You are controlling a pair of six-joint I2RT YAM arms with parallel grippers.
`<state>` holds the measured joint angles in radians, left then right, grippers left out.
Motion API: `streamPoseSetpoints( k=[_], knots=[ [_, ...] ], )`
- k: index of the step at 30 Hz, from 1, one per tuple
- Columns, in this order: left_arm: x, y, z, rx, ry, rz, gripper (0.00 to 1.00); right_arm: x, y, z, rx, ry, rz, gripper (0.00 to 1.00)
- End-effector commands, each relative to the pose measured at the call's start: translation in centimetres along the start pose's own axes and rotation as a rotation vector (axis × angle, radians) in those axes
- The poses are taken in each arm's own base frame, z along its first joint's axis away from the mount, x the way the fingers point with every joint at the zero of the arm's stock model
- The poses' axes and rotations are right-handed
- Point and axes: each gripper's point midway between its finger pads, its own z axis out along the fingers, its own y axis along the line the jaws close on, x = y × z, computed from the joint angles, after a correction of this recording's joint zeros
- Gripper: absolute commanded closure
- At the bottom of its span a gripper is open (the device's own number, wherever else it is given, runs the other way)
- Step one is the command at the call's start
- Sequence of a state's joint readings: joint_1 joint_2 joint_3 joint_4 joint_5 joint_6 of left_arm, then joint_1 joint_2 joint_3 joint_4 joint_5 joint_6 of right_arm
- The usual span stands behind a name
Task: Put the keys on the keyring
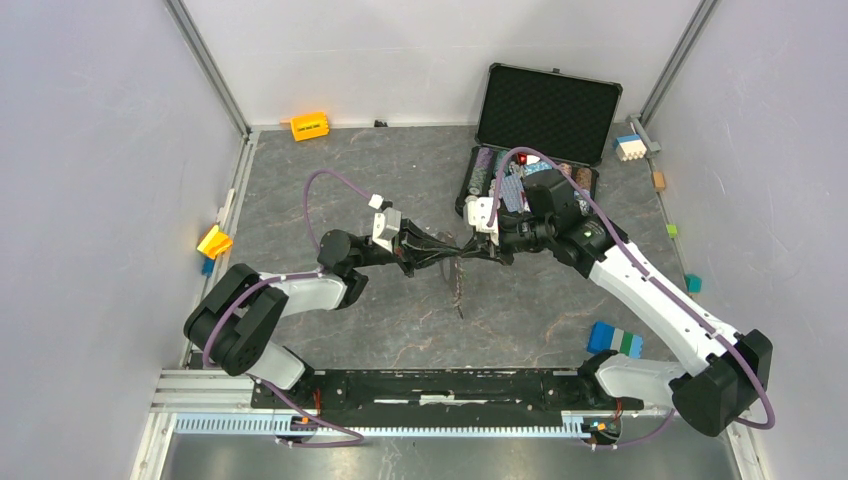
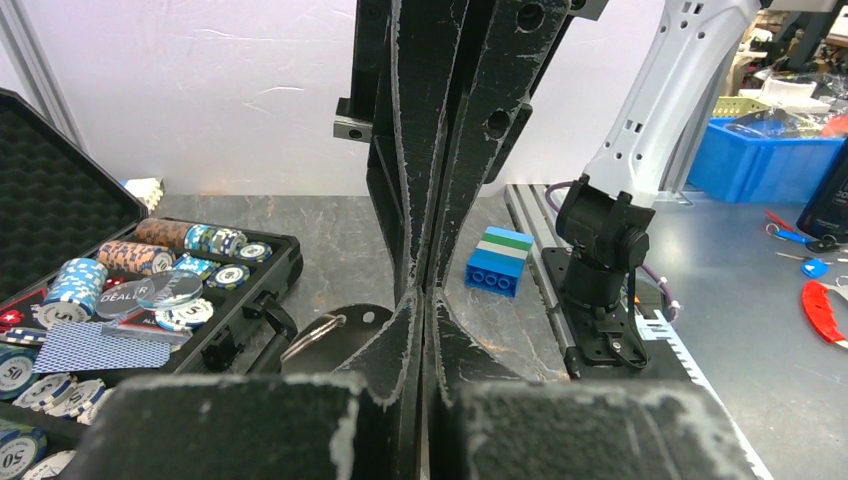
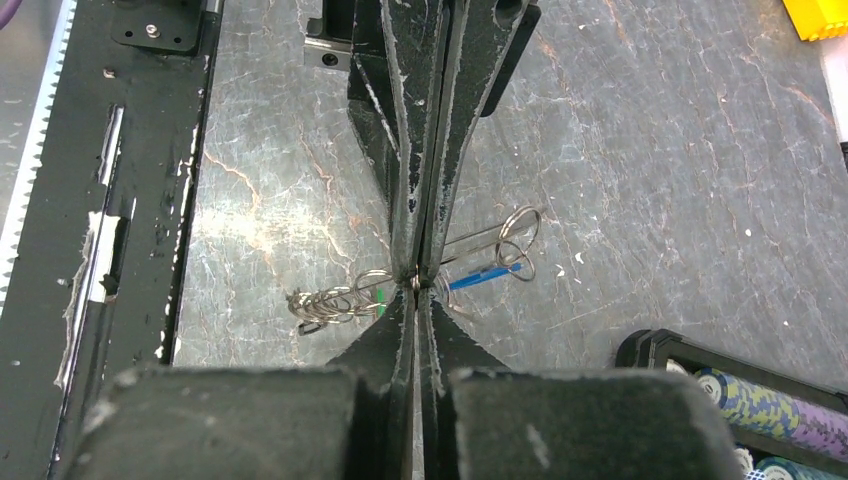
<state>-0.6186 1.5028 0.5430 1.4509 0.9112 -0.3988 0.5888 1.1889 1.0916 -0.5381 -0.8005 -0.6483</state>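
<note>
My two grippers meet tip to tip above the middle of the table. The keyring (image 3: pixel 372 283) hangs at that meeting point. Its thin chain (image 3: pixel 325 303) bunches to the left beside a small green tag (image 3: pixel 381 298). A blue strip (image 3: pixel 485 276) and small wire rings (image 3: pixel 520 235) lie to the right. From above, the chain (image 1: pixel 458 285) dangles down towards the table. The right gripper (image 3: pixel 415 280) (image 1: pixel 470 250) is shut on the keyring's wire. The left gripper (image 2: pixel 425 290) (image 1: pixel 447 252) is shut at the same spot. A silver ring (image 2: pixel 315 330) shows just left of it. The keys are hidden.
An open black case (image 1: pixel 545 110) of poker chips (image 2: pixel 85 280) stands at the back right, close behind the right gripper. A blue brick (image 1: pixel 614 340) (image 2: pixel 497 262) lies near the right arm's base. One yellow-orange block (image 1: pixel 309 126) sits by the left wall, another by the back wall.
</note>
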Motion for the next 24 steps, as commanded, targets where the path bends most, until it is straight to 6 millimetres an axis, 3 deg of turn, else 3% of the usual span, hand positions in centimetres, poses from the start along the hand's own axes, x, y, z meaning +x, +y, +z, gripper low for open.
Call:
streamPoseSetpoints(
  k=[1,4,10,14,20,24],
  knots=[
    [-2.6,-0.7,0.5,0.028,-0.069,0.053,0.98,-1.1,-0.4,-0.4,0.015,-0.016,-0.035,1.00],
    [-2.2,-0.6,0.4,0.038,-0.054,0.091,0.97,-1.5,-1.5,-1.3,0.072,0.032,-0.049,1.00],
    [-1.4,0.7,0.0,0.047,0.032,0.171,0.62,-1.3,-2.2,-1.5,0.164,0.227,-0.090,1.00],
    [-0.8,2.3,-1.0,0.012,0.106,0.189,0.50,-1.0,-1.9,-0.7,0.182,0.341,-0.109,1.00],
    [1.3,3.1,-2.0,-0.013,0.202,0.230,0.46,-0.8,-2.4,0.1,0.205,0.442,-0.130,1.00],
    [1.9,3.3,-2.3,-0.011,0.209,0.298,0.52,-0.9,-2.5,0.5,0.199,0.483,-0.129,1.00]
  ],
)
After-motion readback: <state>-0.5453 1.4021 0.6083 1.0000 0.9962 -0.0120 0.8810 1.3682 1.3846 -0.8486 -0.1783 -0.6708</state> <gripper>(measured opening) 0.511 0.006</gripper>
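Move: The keyring is pinched at the meeting fingertips of both hands, about 1 cm below each hand point, with its rings and keys hanging down. For either hand, the flat metal plate on it lies roughly 3 cm ahead and 3 cm below. The open poker-chip case stands some 18 cm ahead, 14 cm to the right and 22 cm below. The blue brick block is about 12 cm back and 30 cm to the right, also 22 cm lower. The left fingers let go of the keyring, opening from shut to about half wide while the right fingers keep their pinch on it. The left hand then shifts about 3 cm forward, sinking 2 cm late on and drawing slightly left, to set its open fingers around the hanging plate. The right hand rises a touch, then sinks, ending about 1 cm forward and 1 cm lower, and tips its fingers some 25 degrees further down. ##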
